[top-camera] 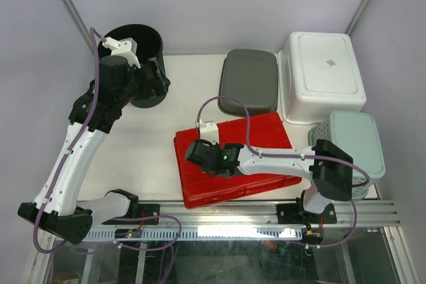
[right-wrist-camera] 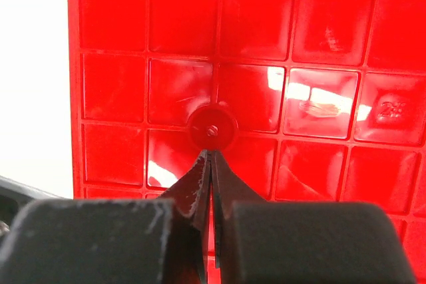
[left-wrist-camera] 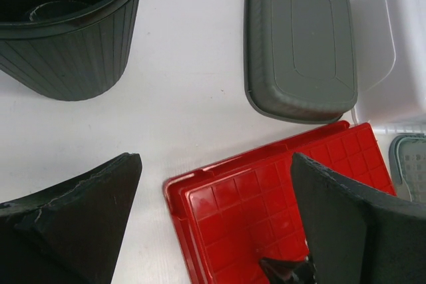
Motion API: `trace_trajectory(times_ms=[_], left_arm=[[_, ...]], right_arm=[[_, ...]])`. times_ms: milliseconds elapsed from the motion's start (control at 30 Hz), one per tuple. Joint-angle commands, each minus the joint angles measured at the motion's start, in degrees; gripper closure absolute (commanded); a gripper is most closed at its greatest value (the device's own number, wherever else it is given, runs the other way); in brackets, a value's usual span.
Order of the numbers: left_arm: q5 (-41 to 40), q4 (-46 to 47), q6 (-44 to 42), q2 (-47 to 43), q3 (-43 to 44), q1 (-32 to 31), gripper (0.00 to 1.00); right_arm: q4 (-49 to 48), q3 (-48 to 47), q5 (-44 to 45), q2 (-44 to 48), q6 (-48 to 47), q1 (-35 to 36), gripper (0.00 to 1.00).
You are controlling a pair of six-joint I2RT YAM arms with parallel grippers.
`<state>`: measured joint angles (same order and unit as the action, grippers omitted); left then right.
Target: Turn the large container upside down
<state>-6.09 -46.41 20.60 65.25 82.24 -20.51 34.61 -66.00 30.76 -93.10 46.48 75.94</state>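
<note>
The large red container (top-camera: 263, 131) lies on the table's middle with its gridded underside facing up. It also shows in the left wrist view (left-wrist-camera: 233, 211) and fills the right wrist view (right-wrist-camera: 319, 44). My right gripper (top-camera: 208, 157) is shut and empty, its tips (right-wrist-camera: 212, 154) just at the round hub on the red underside. My left gripper (top-camera: 156, 86) is open and empty, held high at the back left beside a black bucket; its view (left-wrist-camera: 214, 157) looks down on the red container's back left corner.
A black ribbed bucket (top-camera: 143, 41) stands upright at the back left (left-wrist-camera: 73, 51). A grey container (top-camera: 249, 79) and a white container (top-camera: 323, 74) lie bottom up at the back right. A pale green basket (top-camera: 356, 141) sits at the right edge.
</note>
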Motion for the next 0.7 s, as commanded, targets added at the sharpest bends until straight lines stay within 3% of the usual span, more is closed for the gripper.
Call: trace_trajectory(times_ms=[0, 300, 400, 500, 600, 667], left_arm=[[-0.7, 0.6, 1.3, 0.3, 4.2, 0.5, 0.01], [-0.7, -1.2, 1.8, 5.0, 9.0, 0.5, 0.01], [-2.5, -3.4, 1.1, 9.5, 15.1, 0.6, 0.01], [-5.2, -6.5, -0.1, 15.1, 23.0, 0.5, 0.01], [-10.9, -9.7, -2.4, 22.7, 32.6, 0.5, 0.01], [-13.5, -11.7, -4.0, 28.0, 38.8, 0.5, 0.01]], right_arm=[[-6.3, -1.7, -0.8, -3.4, 6.4, -4.7, 1.0], [-9.0, -7.4, -2.2, -0.7, 7.2, -7.5, 0.96], [-8.6, -5.2, -0.7, 4.1, 6.3, -7.6, 0.83], [-7.4, -0.7, 2.0, 10.7, 5.4, -7.6, 0.6], [-4.3, 4.5, 6.1, 18.7, 5.6, -7.6, 0.44], [-1.8, 6.5, 8.0, 22.6, 6.4, -7.7, 0.38]])
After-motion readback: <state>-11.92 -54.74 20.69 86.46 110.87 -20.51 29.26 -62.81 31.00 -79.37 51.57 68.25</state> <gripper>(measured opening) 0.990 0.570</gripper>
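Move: Right hand: the upturned red container lies right under the closed fingertips, its middle about 11 cm to the right, 2 cm ahead and 5 cm below; the upturned grey tray sits some 26 cm ahead and 16 cm right. Left hand: the black bin's middle is roughly 12 cm ahead, 7 cm left and 18 cm below; from this hand the grey tray lies about 12 cm ahead and 33 cm right, near table height. Still touching the red container's upturned bottom near its left end, the right hand's shut fingertips push it forward about 5 cm and slightly left, the wrist turning some 10 degrees clockwise; then they come free, opening about halfway as the hand rises and swings right. The open left hand heads forward and up, some 7 cm out, towards the black bin. ##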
